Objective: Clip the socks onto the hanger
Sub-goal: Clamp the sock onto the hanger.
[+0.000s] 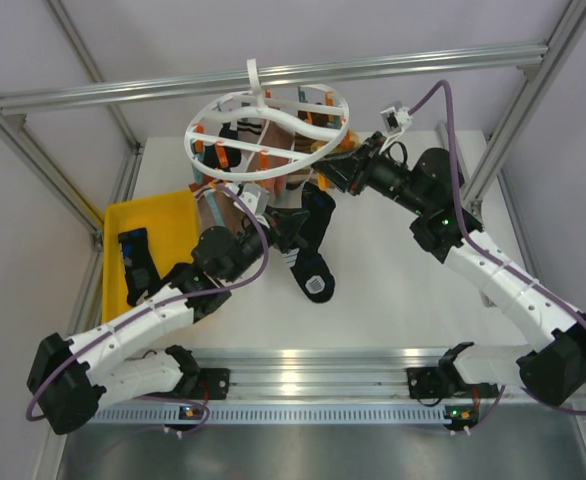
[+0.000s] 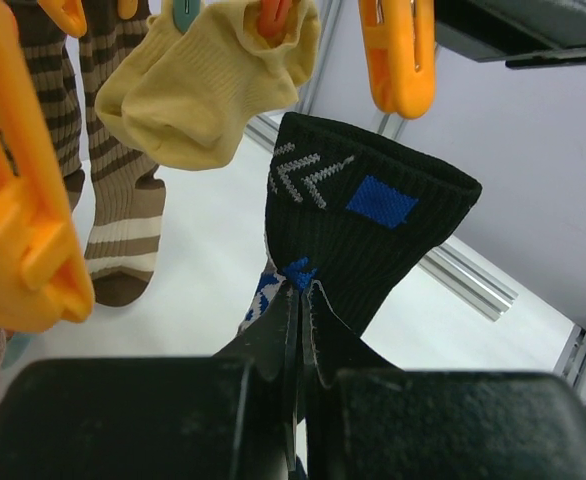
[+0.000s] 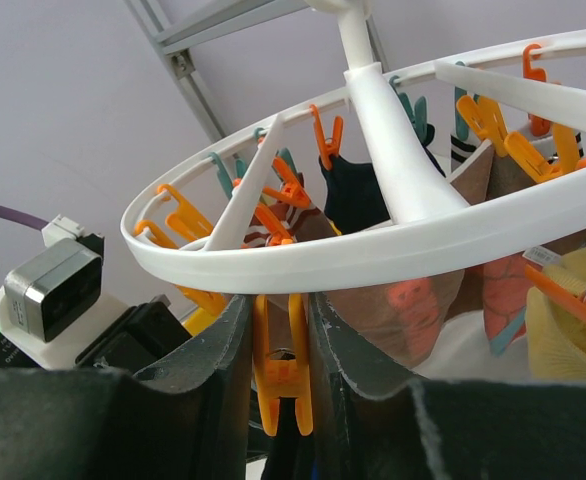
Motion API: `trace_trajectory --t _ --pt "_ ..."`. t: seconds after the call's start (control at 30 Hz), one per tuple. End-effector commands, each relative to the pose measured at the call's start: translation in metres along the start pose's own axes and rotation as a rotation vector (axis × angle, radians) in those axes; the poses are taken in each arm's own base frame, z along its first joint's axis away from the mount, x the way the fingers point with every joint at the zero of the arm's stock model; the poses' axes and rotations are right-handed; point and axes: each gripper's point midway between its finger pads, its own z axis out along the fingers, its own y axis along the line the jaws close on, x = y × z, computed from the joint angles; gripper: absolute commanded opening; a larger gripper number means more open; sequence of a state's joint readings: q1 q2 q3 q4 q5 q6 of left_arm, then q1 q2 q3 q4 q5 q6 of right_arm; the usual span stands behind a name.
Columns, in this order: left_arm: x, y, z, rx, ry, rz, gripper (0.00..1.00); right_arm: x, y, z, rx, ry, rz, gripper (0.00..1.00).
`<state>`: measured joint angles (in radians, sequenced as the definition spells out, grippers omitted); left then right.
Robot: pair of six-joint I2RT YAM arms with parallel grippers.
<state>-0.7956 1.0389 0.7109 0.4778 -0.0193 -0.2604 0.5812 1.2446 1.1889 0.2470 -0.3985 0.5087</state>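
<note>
The round white hanger hangs over the back of the table with orange and teal clips on its rings. Several socks hang clipped to it, among them a yellow sock and brown striped ones. My left gripper is shut on a black sock with a blue patch, its cuff raised under an orange clip. From above, this sock hangs down in the air from the left gripper. My right gripper is shut on an orange clip just under the outer ring.
A yellow tray sits at the left of the table with a dark sock in it. Aluminium frame posts stand around the table. A large orange clip hangs close to the left wrist camera.
</note>
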Motion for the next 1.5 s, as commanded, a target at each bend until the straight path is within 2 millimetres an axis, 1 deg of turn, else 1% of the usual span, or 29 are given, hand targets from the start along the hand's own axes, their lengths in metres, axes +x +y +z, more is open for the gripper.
trace_trajectory --t 0.0,0.2,0.47,0.7,0.87,0.93,0.97,1.03,1.07,1.23,1.27,1.47 --pt "-0.050 -0.014 0.007 0.044 -0.144 -0.019 0.00 0.003 -0.004 0.000 -0.005 -0.002 0.000 0.00" --pt "-0.059 -0.017 0.007 0.053 -0.163 -0.022 0.00 0.003 -0.005 -0.001 -0.003 -0.004 -0.018 0.00" --pt "-0.069 -0.014 0.006 0.039 -0.184 -0.036 0.00 0.005 -0.006 -0.001 -0.004 -0.002 -0.019 0.00" --pt "-0.080 -0.014 0.010 0.039 -0.207 -0.062 0.00 0.004 -0.004 -0.002 -0.009 -0.006 -0.016 0.00" --pt "-0.079 -0.017 0.012 0.053 -0.203 -0.082 0.00 0.002 0.000 -0.003 -0.027 -0.010 -0.016 0.01" --pt "-0.078 -0.017 0.012 0.052 -0.200 -0.085 0.00 0.002 0.001 -0.002 -0.031 -0.010 -0.017 0.07" --pt "-0.077 -0.017 0.012 0.052 -0.198 -0.085 0.00 0.002 0.001 -0.003 -0.033 -0.008 -0.015 0.16" --pt "-0.077 -0.017 0.012 0.052 -0.198 -0.082 0.00 0.002 0.002 -0.003 -0.036 -0.009 -0.011 0.26" --pt "-0.076 -0.016 0.012 0.049 -0.195 -0.082 0.00 0.002 0.002 -0.003 -0.036 -0.008 -0.005 0.33" --pt "-0.074 -0.016 0.013 0.049 -0.191 -0.076 0.00 0.001 0.005 -0.003 -0.048 -0.009 -0.007 0.42" --pt "-0.074 -0.016 0.014 0.051 -0.194 -0.078 0.00 0.001 0.006 -0.003 -0.051 -0.008 -0.007 0.46" --pt "-0.073 -0.015 0.014 0.052 -0.201 -0.078 0.00 0.000 0.010 -0.001 -0.078 -0.004 0.004 0.54"
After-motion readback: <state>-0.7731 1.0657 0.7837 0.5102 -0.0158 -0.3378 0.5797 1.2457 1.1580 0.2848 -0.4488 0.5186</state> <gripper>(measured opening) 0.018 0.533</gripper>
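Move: The left hand holds the black sock just under its cuff. The open orange clip on the hoop's near right side is about 8 cm above it, 4 cm right and 2 cm farther out. Another orange clip is some 8 cm left, 2 cm out and 6 cm up; the yellow sock hangs 10 cm out, 7 cm right, 6 cm up. From the right hand, the squeezed clip is about 2 cm below, the black sock's cuff 7 cm below, 1 cm back and 1 cm left. Upward, in two short lifts of roughly 3.5 cm altogether, the left hand brings the black sock's cuff into the clip's open jaws, rolling slightly so its left side dips, then holds there with its grip kept. The right hand holds the clip squeezed open almost still until the cuff is up, then spreads its fingers to about half open and lets go of the clip's handles. ##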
